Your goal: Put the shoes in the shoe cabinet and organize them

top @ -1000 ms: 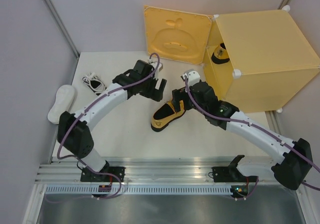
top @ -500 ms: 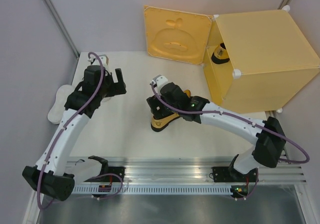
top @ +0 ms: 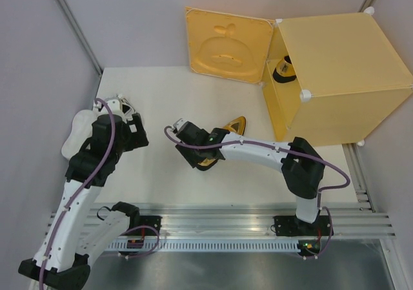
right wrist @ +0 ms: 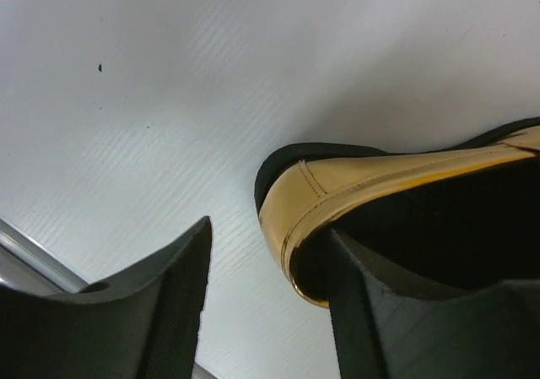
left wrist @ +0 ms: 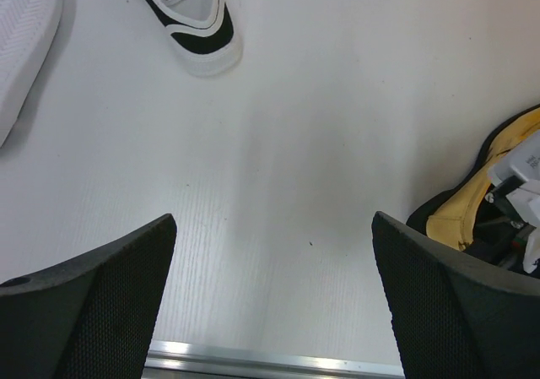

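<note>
A gold shoe (top: 233, 125) lies on the table, its heel (right wrist: 321, 202) under my right gripper (top: 193, 153). In the right wrist view one finger (right wrist: 396, 311) sits inside the shoe behind the heel wall. The other finger (right wrist: 152, 303) stands outside, a gap away, so the right gripper (right wrist: 270, 252) is open around the heel. A second gold shoe (top: 282, 70) stands inside the yellow shoe cabinet (top: 342, 77), whose door (top: 226, 44) is swung open. My left gripper (top: 128, 134) is open over bare table (left wrist: 274, 295). A white shoe (top: 77, 132) lies at the far left, and a black-trimmed white shoe (left wrist: 190, 16) beside it.
Grey walls close in the table on the left and at the back. An aluminium rail (top: 213, 222) runs along the near edge. The cabinet takes up the back right corner. The right arm (top: 258, 151) stretches low across the middle of the table.
My left arm has swung back left, away from the gold shoe. My right gripper has moved left along the shoe to its heel, and its jaws have narrowed.
</note>
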Robot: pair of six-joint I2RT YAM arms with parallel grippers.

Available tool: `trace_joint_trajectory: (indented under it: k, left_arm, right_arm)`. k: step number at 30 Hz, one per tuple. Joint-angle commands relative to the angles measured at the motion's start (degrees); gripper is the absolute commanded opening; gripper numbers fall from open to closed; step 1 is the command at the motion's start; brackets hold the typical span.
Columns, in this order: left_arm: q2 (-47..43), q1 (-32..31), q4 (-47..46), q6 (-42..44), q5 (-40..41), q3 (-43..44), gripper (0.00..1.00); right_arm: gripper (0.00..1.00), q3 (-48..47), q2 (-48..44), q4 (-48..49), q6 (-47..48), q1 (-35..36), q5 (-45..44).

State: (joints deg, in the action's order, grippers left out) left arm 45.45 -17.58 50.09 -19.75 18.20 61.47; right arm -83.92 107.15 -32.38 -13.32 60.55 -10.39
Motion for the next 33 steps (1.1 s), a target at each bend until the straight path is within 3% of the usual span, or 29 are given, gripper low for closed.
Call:
trace_joint_trajectory:
  k: [1, 9, 13, 16, 29, 32, 33]
  left_arm:
    - [-1.24, 0.27, 1.50, -1.52, 2.19, -0.39, 1.00]
    - [-3.09, 0.27, 2.47, -1.17, 1.67, -1.00, 1.00]
    - [-2.91, 0.36, 2.39, -1.00, 1.14, -0.92, 1.00]
    - [-2.74, 0.27, 2.39, -1.26, 0.61, -0.83, 1.00]
    - [-1.68, 0.27, 1.59, -1.00, -0.09, -0.21, 1.00]
    - [-1.51, 0.27, 1.42, -0.82, -0.09, -0.21, 1.00]
    - [-1.42, 0.27, 1.51, -0.82, -0.18, -0.30, 1.00]
  right_arm:
    - [0.54, -3.62, 2.35, -3.04, -1.09, 0.97, 0.28]
    - [0.33, -3.88, 5.26, -2.95, -2.50, 1.32, -0.07]
    - [0.08, -5.11, 3.24, -3.56, -0.40, 1.23, -1.12]
    - [0.02, -8.70, 2.01, -6.11, 2.50, 1.23, -2.08]
    - [0.01, -29.89, -2.29, -19.91, 6.90, -6.32, -7.10]
    - [0.01, -31.13, -3.18, -19.91, 7.52, -8.78, -2.82]
    - [0.05, -30.69, -3.18, -19.91, 7.52, -9.48, -1.57]
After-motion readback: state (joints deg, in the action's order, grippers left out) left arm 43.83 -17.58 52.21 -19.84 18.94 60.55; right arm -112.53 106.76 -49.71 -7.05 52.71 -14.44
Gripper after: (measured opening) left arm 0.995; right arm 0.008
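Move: The gold shoe I'm after lies on the table with its heel just under my right fingers, one either side of the rear rim. Its middle is about 8 cm ahead, 6 cm to the right and 3 cm lower. The cabinet opening is roughly 24 cm ahead and 26 cm right of my right hand, the open door some 42 cm ahead and 11 cm right. From my left hand, the shoe is about 8 cm ahead, 25 cm right and 20 cm below. I lower my right hand another 2 cm or so astride the gold shoe's heel and close on the rim, the fingers pausing partly closed. Then I draw up, the fingers going fully shut early in the rise, and swing forward above the shoe. I finish some 17 cm above my lowest point and about 8 cm farther forward, the fingers tipping slightly up and holding nothing. ##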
